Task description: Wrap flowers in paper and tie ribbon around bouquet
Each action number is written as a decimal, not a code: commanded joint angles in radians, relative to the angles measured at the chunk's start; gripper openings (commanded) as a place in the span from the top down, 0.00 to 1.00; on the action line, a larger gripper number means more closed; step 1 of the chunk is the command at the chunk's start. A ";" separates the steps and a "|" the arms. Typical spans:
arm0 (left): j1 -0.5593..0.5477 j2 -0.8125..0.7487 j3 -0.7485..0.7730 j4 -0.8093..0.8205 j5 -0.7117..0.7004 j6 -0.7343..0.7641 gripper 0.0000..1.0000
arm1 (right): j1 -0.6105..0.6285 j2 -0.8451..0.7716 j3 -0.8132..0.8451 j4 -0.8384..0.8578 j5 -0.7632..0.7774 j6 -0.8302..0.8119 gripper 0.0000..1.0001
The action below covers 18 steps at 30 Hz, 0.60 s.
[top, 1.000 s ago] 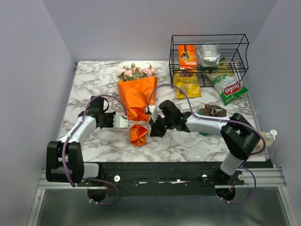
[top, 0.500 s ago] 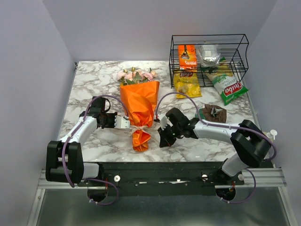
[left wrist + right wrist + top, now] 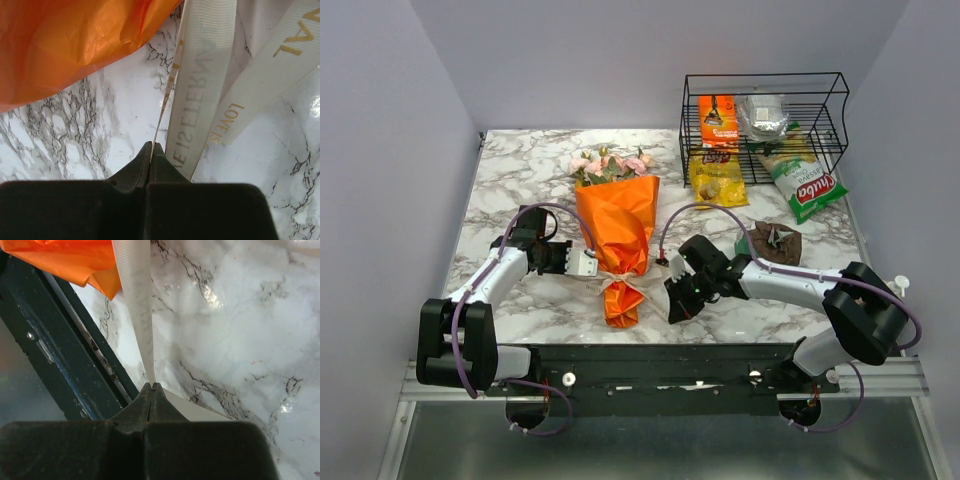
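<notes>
The bouquet (image 3: 616,228) lies on the marble table, pink and cream flowers (image 3: 609,165) at the far end and orange paper (image 3: 617,220) wrapped as a cone with a flared tail toward the near edge. The cream ribbon (image 3: 622,284) crosses its narrow waist. My left gripper (image 3: 592,264) sits just left of the waist, shut on a ribbon strand (image 3: 199,100) seen edge-on between its jaws (image 3: 151,145). My right gripper (image 3: 675,305) is right of the tail, shut on the ribbon's other end (image 3: 136,295), which runs taut from its tips (image 3: 151,385) toward the paper (image 3: 75,260).
A black wire basket (image 3: 765,95) with snack packets stands at the back right. A yellow packet (image 3: 718,180) and a green-white packet (image 3: 807,187) lie before it. A brown item (image 3: 775,238) lies behind my right arm. The dark front rail (image 3: 55,350) is close to my right gripper.
The bouquet has shifted slightly right and toward the near edge. My right gripper has pulled back to the right and nearer with the ribbon. The left gripper has barely moved.
</notes>
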 commanded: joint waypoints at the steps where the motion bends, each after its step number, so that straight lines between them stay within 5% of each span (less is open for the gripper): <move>1: -0.002 -0.006 -0.007 -0.019 0.022 0.016 0.99 | 0.004 -0.007 -0.016 -0.096 -0.019 0.041 1.00; 11: -0.018 -0.019 -0.007 -0.049 0.026 0.016 0.96 | 0.005 0.004 -0.011 -0.108 0.021 0.045 0.99; 13: -0.027 -0.024 -0.002 -0.080 0.037 0.016 0.85 | 0.005 -0.009 0.002 -0.107 0.042 0.039 0.84; 14: -0.028 -0.025 0.004 -0.100 0.044 0.019 0.67 | 0.005 -0.015 0.012 -0.107 0.052 0.036 0.77; 15: -0.030 -0.027 0.018 -0.121 0.064 0.024 0.58 | 0.004 -0.021 0.019 -0.108 0.059 0.031 0.63; 18: -0.031 -0.033 0.051 -0.238 0.083 0.063 0.29 | 0.007 -0.052 0.052 -0.108 0.087 0.015 0.49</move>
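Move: The left hand pinches one ribbon tail, with the knot about 13 cm to its right, 3 cm back and 1 cm below. The right hand pinches the other tail, with the knot some 9 cm ahead and 13 cm left, about level. The gathered paper end lies 6 cm nearer the bases than the knot, the paper wrapper's middle about 13 cm beyond it, both nearly in line. Both hands open and let go of the ribbon tails, left drawing back 2 cm, right easing 1.5 cm right. ##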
